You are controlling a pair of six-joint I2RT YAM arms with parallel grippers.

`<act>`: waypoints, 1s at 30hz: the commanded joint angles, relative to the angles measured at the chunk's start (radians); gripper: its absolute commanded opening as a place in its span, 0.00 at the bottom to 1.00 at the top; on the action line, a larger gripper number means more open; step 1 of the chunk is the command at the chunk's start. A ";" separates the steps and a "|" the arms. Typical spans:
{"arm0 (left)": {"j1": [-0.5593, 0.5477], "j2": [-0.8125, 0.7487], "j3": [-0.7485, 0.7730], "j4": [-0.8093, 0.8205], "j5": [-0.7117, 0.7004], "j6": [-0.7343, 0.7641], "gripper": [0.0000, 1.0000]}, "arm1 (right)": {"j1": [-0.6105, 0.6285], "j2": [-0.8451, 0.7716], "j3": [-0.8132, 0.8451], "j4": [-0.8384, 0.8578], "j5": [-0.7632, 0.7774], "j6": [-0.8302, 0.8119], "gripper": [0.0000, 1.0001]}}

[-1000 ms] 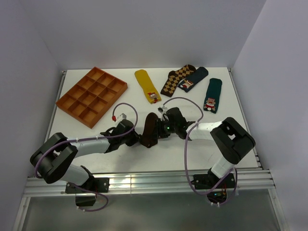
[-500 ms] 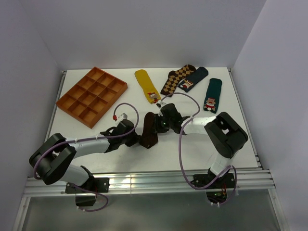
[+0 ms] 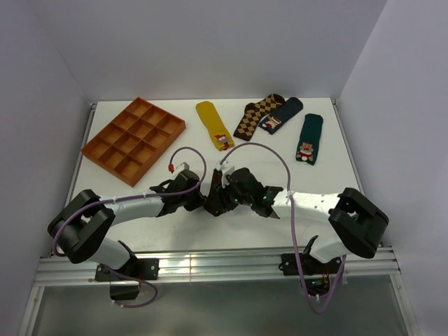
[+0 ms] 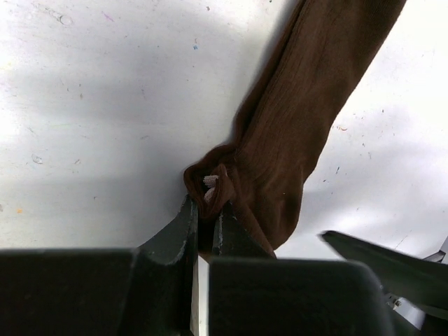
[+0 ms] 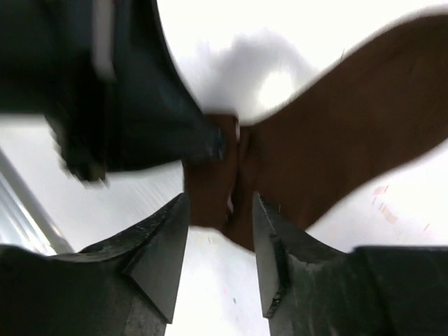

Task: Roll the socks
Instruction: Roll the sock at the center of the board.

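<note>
The dark brown sock lies bunched at mid table between the two grippers. In the left wrist view the sock runs from the upper right down to my left gripper, which is shut on its folded end, where a bit of pale cuff shows. My right gripper faces it from the right. In the right wrist view the right gripper is open, its fingers flanking the same folded end of the sock. The dark left gripper is close in front.
An orange compartment tray sits at the back left. A mustard sock, a diamond-patterned sock, a dark blue sock and a green sock lie along the back. White walls stand on both sides.
The right arm has turned at the right of the sock and its jaws have opened wider. The left gripper has kept its grip and stayed in place.
</note>
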 commanded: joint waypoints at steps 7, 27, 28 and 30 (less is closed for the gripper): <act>-0.007 0.005 0.002 -0.087 -0.007 0.062 0.00 | 0.041 0.011 -0.055 0.066 0.167 0.018 0.47; -0.007 -0.098 -0.113 0.171 0.150 0.188 0.00 | -0.142 0.364 0.243 -0.088 0.149 0.082 0.44; -0.007 -0.105 -0.116 0.182 0.175 0.198 0.00 | -0.142 0.370 0.250 -0.095 0.147 0.081 0.44; -0.007 -0.122 -0.127 0.194 0.196 0.232 0.00 | -0.145 0.385 0.267 -0.109 0.150 0.081 0.44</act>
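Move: Ahead of the right hand, about 5 cm out and 2 cm left, lies the middle of the brown sock, some 7 cm lower; its free toe end runs farther forward. The yellow sock is roughly 30 cm ahead and 3 cm left, the compartment tray some 26 cm ahead and 36 cm left, both also about 7 cm lower. From the left hand, already pinching the folded cuff end, the sock's middle is about 5 cm ahead, 4 cm right and just below. Dipping 3 cm and a little back first, the right hand then sweeps forward about 10 cm along the brown sock towards its toe, sinking another 3 cm, turning some 15 degrees clockwise, fingers still about half open; its tips end at the foot's surface. The left keeps its pinch on the cuff end, holding still, then draws it back 2 cm, slightly up, turning about 10 degrees clockwise. ##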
